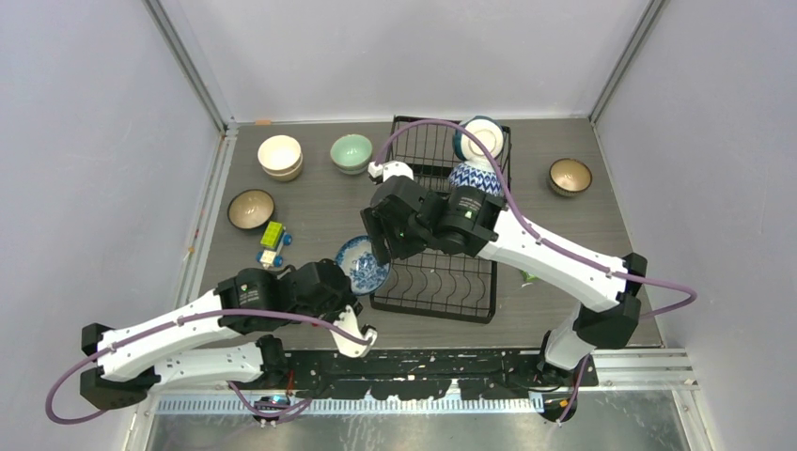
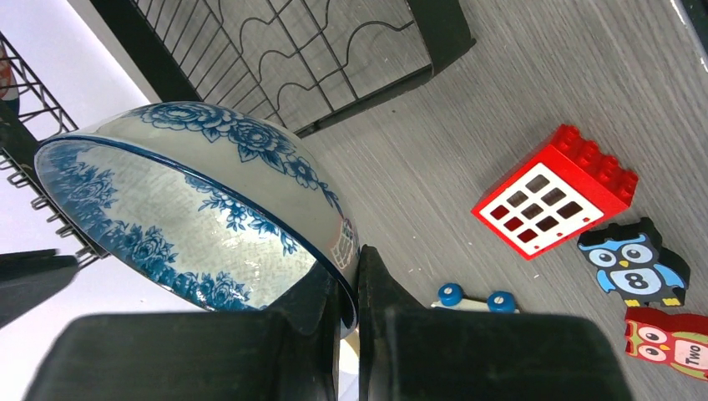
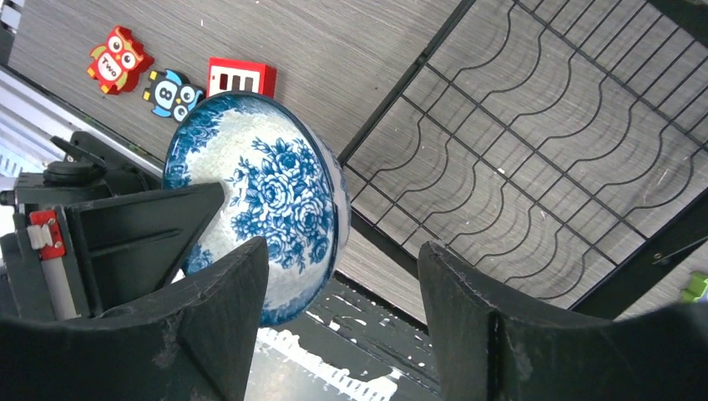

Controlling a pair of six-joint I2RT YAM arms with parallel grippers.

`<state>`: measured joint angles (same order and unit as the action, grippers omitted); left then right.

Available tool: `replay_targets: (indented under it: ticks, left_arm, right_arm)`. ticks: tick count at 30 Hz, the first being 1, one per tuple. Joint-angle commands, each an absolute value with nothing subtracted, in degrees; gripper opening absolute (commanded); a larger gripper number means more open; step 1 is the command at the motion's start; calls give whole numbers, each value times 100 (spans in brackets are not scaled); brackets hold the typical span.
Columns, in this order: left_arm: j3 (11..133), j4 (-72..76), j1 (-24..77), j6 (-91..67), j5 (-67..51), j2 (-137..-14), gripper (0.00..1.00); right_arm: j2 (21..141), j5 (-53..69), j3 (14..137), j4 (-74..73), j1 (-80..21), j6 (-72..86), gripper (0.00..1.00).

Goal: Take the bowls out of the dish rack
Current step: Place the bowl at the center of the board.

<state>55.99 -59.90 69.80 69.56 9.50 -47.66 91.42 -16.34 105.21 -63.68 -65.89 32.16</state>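
My left gripper (image 2: 357, 267) is shut on the rim of a blue-and-white floral bowl (image 2: 209, 209), one finger inside and one outside. It holds that bowl (image 1: 362, 266) tilted above the table by the left edge of the black wire dish rack (image 1: 442, 282). My right gripper (image 3: 342, 251) stands open just above; the bowl (image 3: 267, 200) sits partly behind its left finger, with no contact visible. On the rack's raised far end sit a teal-and-white bowl (image 1: 481, 139) and a blue patterned bowl (image 1: 473, 177).
On the table stand a cream bowl (image 1: 280, 155), a pale green bowl (image 1: 351, 152), a brown bowl (image 1: 251, 209) and another brown bowl (image 1: 570, 176) at right. Toy blocks (image 1: 273, 235) lie left of the rack: a red block (image 2: 555, 192) and owl pieces (image 2: 634, 267).
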Motion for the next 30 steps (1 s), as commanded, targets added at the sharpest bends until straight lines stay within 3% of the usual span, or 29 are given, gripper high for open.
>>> replay_targets:
  ticks: [1, 19, 30]
  left_arm:
    - [5675, -5548, 7023, 7127, 1230, -4768, 0]
    - [5483, -5552, 7048, 6999, 1293, -4727, 0]
    - [5396, -5444, 7041, 6872, 1347, -4602, 0]
  right_arm:
    - [9261, -1609, 10436, -6039, -6608, 3486, 69]
    - [9688, -1927, 10244, -5791, -6593, 3506, 50]
    - [9801, -2017, 10168, -5722, -6558, 3487, 44]
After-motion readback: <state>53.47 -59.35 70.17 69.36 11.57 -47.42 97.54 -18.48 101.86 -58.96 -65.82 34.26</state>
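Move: The blue floral bowl is already held tilted by its near rim in the left gripper, its middle some 5 cm ahead of that hand and 2 cm to its right, at much the same height. From the open right gripper the bowl's middle lies about 5 cm to the left, 1 cm back and 6 cm below. The rack's lower tray is centred roughly 10 cm to the right of this hand, 2 cm back and 24 cm down; the red block is some 15 cm left, 7 cm back and 25 cm below. Lower the right gripper about 5 cm onto the far right side of the blue floral bowl, drifting 2 cm left on the way down and then easing slightly forward, while narrowing the fingers from about 0.7 to under half open so that they straddle the rim, one inside the bowl and one outside. Keep the left fingers shut on the near rim; let that hand sink about 1 cm late on. ##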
